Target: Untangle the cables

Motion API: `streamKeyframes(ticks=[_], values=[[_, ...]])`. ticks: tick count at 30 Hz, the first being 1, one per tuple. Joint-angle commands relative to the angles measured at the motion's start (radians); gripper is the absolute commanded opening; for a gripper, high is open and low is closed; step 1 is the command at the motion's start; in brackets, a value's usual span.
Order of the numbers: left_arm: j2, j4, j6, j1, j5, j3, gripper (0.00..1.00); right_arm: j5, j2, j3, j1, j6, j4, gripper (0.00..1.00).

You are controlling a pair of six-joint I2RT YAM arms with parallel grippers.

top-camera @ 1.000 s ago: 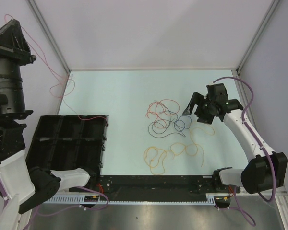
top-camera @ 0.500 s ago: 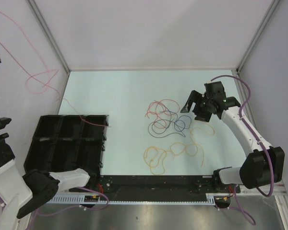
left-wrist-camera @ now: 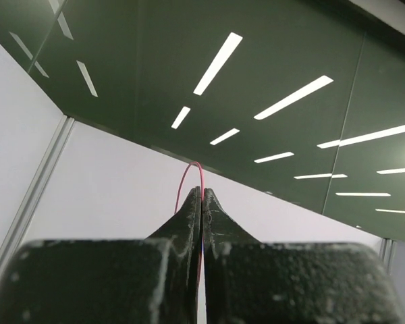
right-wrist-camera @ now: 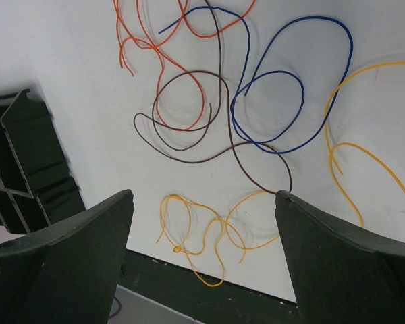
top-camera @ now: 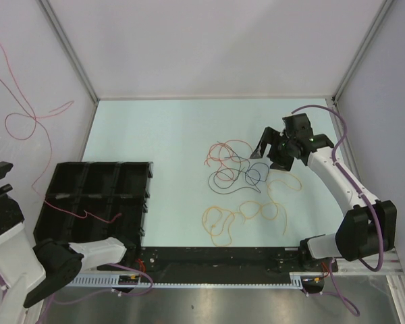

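The cables lie in a loose tangle mid-table: an orange-red one point(top-camera: 223, 152) point(right-wrist-camera: 162, 74), a dark one point(top-camera: 224, 179) point(right-wrist-camera: 189, 142), a blue one point(top-camera: 255, 175) point(right-wrist-camera: 290, 101) and a yellow one point(top-camera: 243, 216) point(right-wrist-camera: 202, 236). My right gripper point(top-camera: 268, 156) point(right-wrist-camera: 204, 199) hovers open above the tangle's right side, touching nothing. High up at the left, my left gripper point(left-wrist-camera: 202, 192) is shut on a thin red cable point(left-wrist-camera: 189, 177). That cable point(top-camera: 20, 121) hangs in loops along the left wall, and its tail lies in the black tray point(top-camera: 101, 165).
The black compartment tray sits at the near left of the table. A black rail point(top-camera: 216, 260) runs along the near edge. Enclosure walls stand close on the left, back and right.
The left gripper has risen out of the top view, still holding the red cable; the cable's tail swung from the back left down into the tray. The right gripper drifted slightly left, still open.
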Motion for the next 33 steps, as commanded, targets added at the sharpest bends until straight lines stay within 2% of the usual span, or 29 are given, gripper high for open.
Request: streamKeyframes(ticks=[1, 12, 19, 23, 33], values=[[0.006, 0.034, 0.038, 0.005, -0.018, -0.051, 0.0, -0.015, 0.004, 0.049, 0.007, 0.01, 0.023, 0.9], [0.029, 0.052, 0.174, 0.005, -0.09, -0.118, 0.0, -0.009, 0.004, 0.049, 0.01, 0.007, 0.006, 0.9], [0.049, 0.124, 0.23, 0.011, -0.105, -0.178, 0.0, 0.002, 0.0, 0.049, 0.008, -0.002, -0.014, 0.9], [0.056, 0.132, 0.222, 0.047, -0.122, -0.212, 0.0, 0.006, 0.0, 0.049, 0.007, -0.007, -0.026, 0.9], [0.006, 0.104, 0.041, 0.254, -0.091, -0.402, 0.0, 0.017, 0.0, 0.049, 0.007, -0.018, -0.055, 0.9]])
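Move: Some 78 cm below the left hand, which still pinches the red cable high in the air, the black tray has its middle about 8 cm ahead and 10 cm to the left. The tangle of red, brown and blue cables lies roughly 21 cm ahead and 36 cm right, 80 cm down; the yellow cable is about 3 cm ahead and 34 cm right, equally low. From the right hand, the tray is around 58 cm left, 12 cm back and 15 cm lower. Bringing the raised red cable forward over the tray side, the left hand travels about 14 cm out and sinks some 8 cm, dropping faster towards the end. The upward-pointing fingers tip forward and the hand swings counter-clockwise, each by roughly 20 degrees, while the shut fingertips keep their pinch with a loop standing above them. ##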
